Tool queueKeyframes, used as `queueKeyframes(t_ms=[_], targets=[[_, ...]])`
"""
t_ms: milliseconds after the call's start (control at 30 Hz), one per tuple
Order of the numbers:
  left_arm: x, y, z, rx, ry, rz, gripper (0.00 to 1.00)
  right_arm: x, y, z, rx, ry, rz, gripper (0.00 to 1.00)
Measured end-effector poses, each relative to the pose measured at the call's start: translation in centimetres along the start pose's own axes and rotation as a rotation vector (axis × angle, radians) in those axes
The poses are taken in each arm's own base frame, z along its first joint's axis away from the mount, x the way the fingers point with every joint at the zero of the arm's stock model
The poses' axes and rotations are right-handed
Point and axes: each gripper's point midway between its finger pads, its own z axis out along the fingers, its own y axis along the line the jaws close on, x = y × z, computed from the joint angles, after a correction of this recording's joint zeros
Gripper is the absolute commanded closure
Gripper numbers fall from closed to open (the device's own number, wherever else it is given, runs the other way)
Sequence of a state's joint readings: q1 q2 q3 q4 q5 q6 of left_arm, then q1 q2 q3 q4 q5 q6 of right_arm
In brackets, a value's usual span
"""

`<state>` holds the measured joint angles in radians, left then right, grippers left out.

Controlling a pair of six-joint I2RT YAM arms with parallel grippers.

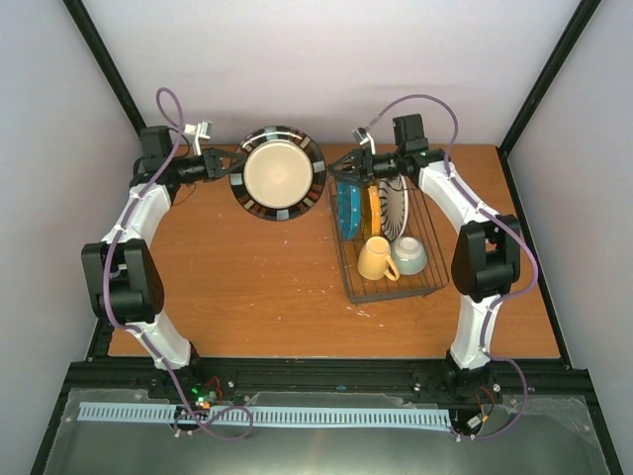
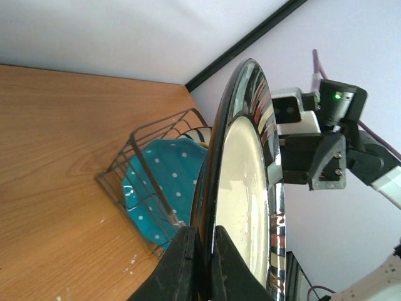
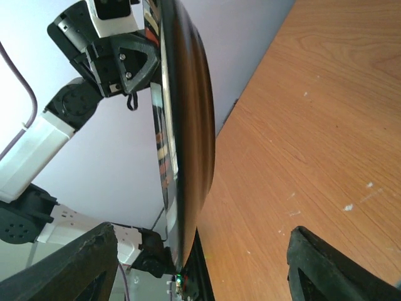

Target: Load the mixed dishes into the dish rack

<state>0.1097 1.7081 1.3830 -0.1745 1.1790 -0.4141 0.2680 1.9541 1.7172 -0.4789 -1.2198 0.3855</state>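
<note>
My left gripper (image 1: 226,166) (image 2: 205,241) is shut on the rim of a dark-rimmed beige plate (image 1: 279,172) (image 2: 247,182), which it holds level above the table's far side, left of the dish rack (image 1: 435,267) (image 2: 135,157). My right gripper (image 1: 346,170) (image 3: 207,269) stands open at the plate's right edge; the plate (image 3: 188,125) shows edge-on between its spread fingers, apart from both. The rack holds a teal dotted plate (image 1: 347,210) (image 2: 166,169), an orange plate (image 1: 372,210) and a striped plate (image 1: 396,208) upright, with a pale yellow mug (image 1: 376,257) and a pale green bowl (image 1: 408,255) at its near end.
The wooden table (image 1: 247,287) ends at black frame posts and white walls at the back. The rack stands right of centre, under the right arm.
</note>
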Motion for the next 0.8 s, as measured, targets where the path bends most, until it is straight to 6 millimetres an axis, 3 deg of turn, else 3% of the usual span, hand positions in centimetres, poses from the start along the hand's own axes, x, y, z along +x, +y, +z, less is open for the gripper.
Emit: queueKeyframes(t_ms=[233, 333, 367, 400, 467, 533, 633, 733, 800], targets=[[0.0, -1.6, 1.1, 0.061, 0.01, -0.006, 0.99, -1.0, 0.6, 2.6, -0.066, 0.035, -0.01, 0.27], [0.0, -2.0, 1.6, 0.078, 0.012, -0.008, 0.99, -0.9, 1.2, 4.3, -0.097, 0.063, -0.012, 0.32], [0.0, -2.2, 1.8, 0.085, 0.014, -0.006, 0.99, -0.8, 1.3, 4.8, -0.106, 0.07, -0.015, 0.39], [0.0, -2.4, 2.0, 0.092, 0.018, -0.004, 0.99, -0.9, 1.5, 5.5, -0.118, 0.079, -0.019, 0.52], [0.1, -2.5, 2.3, 0.097, 0.022, -0.007, 0.99, -1.1, 1.9, 6.0, -0.143, 0.088, -0.025, 0.93], [0.2, -2.2, 2.5, 0.097, 0.023, -0.014, 0.99, -1.6, 2.1, 6.1, -0.155, 0.082, -0.034, 0.97], [-0.7, -1.9, 2.8, 0.057, -0.005, -0.031, 0.88, -2.5, -0.4, 6.7, -0.062, 0.03, -0.034, 0.97], [-0.3, -1.2, 3.2, 0.056, 0.006, -0.046, 0.61, -2.4, -0.6, 6.7, -0.056, 0.034, -0.014, 0.97], [0.0, -1.7, 3.9, 0.074, 0.029, -0.039, 0.5, -2.3, -0.6, 7.0, -0.049, 0.036, -0.01, 0.97]])
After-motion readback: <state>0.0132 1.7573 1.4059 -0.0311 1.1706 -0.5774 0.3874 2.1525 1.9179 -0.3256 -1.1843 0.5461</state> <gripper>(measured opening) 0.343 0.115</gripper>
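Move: The right gripper, open and empty, has the middle of the held plate about 14 cm to its left, level front to back and some 3 cm below. The left gripper holds the plate's left rim, its middle about 10 cm to the right, 1 cm ahead and 3 cm lower. Beneath the right hand, about 16 cm down, the blue plates stand 2 cm back and 2 cm right of it, the yellow plate 3 cm back and 7 cm right. Bring the right gripper about 7 cm left onto the plate's free right rim and shut the fingers to pinch it, easing a couple of centimetres forward as they close. Meanwhile carry the plate with the left hand some 3 cm right to meet it, and only once the right has its grip, start opening the left fingers around the left rim. ##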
